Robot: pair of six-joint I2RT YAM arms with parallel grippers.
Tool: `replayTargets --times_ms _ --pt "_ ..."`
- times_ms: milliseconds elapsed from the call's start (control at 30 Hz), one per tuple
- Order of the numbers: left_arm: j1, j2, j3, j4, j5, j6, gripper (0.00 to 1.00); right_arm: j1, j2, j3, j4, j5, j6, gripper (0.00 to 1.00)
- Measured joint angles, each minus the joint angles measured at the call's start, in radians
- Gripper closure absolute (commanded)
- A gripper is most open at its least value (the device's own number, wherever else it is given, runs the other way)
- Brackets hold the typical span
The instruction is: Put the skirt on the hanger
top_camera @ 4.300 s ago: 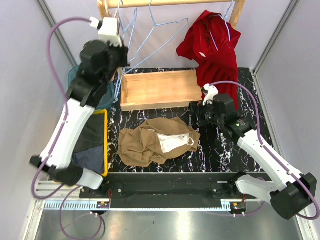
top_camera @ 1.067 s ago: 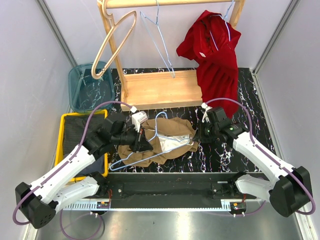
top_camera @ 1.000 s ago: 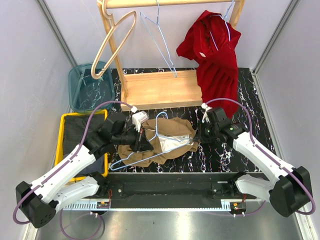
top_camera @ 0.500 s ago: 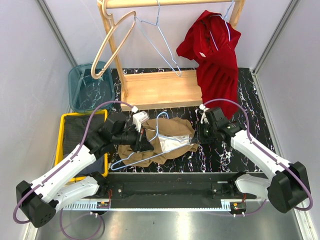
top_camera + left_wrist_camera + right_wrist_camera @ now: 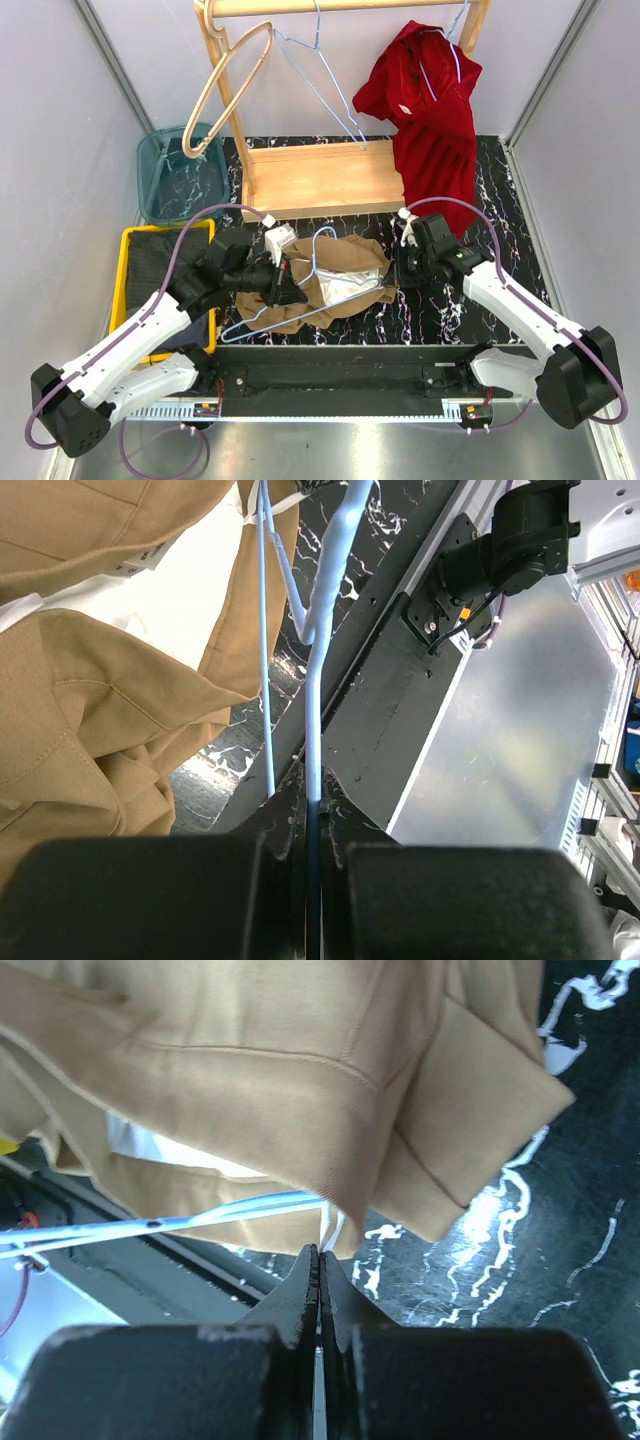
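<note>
A tan skirt (image 5: 345,262) with a white lining lies crumpled on the black marbled table. My left gripper (image 5: 290,286) is shut on a light-blue wire hanger (image 5: 262,320) that lies over the skirt's left half. In the left wrist view the hanger wire (image 5: 318,680) runs straight out of the shut left gripper (image 5: 312,798), beside the skirt folds (image 5: 80,700). My right gripper (image 5: 398,268) sits at the skirt's right edge. In the right wrist view the right gripper (image 5: 318,1256) has its jaws pressed together just below the skirt hem (image 5: 300,1090); the skirt's thin white strap loop shows between them. The hanger wire (image 5: 200,1222) passes behind.
A wooden rack stands at the back on a wooden base (image 5: 320,180), with a wooden hanger (image 5: 225,85), a blue wire hanger (image 5: 320,75) and a red dress (image 5: 430,110). A teal basket (image 5: 170,185) and a yellow bin (image 5: 205,300) with dark clothes stand at the left.
My right gripper has shut and edged slightly left toward the skirt's edge. The wire hanger on the rail has swung to the right. The left arm and its hanger have barely moved.
</note>
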Motion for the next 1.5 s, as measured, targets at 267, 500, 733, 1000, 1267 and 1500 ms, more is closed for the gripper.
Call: replayTargets --times_ms 267,500,733,1000,1267,1500 --pt "0.000 -0.045 -0.013 0.037 0.010 -0.005 1.00 0.000 -0.015 0.009 0.002 -0.056 0.000 1.00" --pt "-0.007 -0.071 -0.059 0.096 0.062 -0.015 1.00 0.000 -0.035 0.045 -0.001 -0.069 0.004 1.00" --pt "-0.008 -0.097 -0.105 0.206 0.092 -0.047 1.00 0.000 -0.052 0.085 0.000 -0.108 0.008 1.00" --pt "-0.022 -0.070 -0.147 0.354 0.100 -0.099 1.00 0.000 -0.059 0.085 -0.001 -0.191 0.005 1.00" --pt "-0.025 -0.034 -0.206 0.517 0.093 -0.141 1.00 0.000 -0.101 0.085 -0.006 -0.252 -0.010 0.42" --pt "-0.027 -0.059 -0.271 0.566 0.067 -0.149 1.00 0.000 -0.160 0.086 -0.010 -0.215 -0.012 0.42"
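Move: The right fingers already pinch the skirt's white loop at the hanger's end, which is about 1 cm ahead and 2 cm left of them. The white lining lies some 9 cm left, 1 cm ahead and 4 cm below; the skirt's middle is about 17 cm left, 3 cm ahead and 7 cm below. The left hand holds the hanger by its shoulder, with the loop about 20 cm right, 6 ahead and 8 below. Right raises the pinched loop some 6 cm, then opens; left carries the hanger 3 cm right, tilting up. ##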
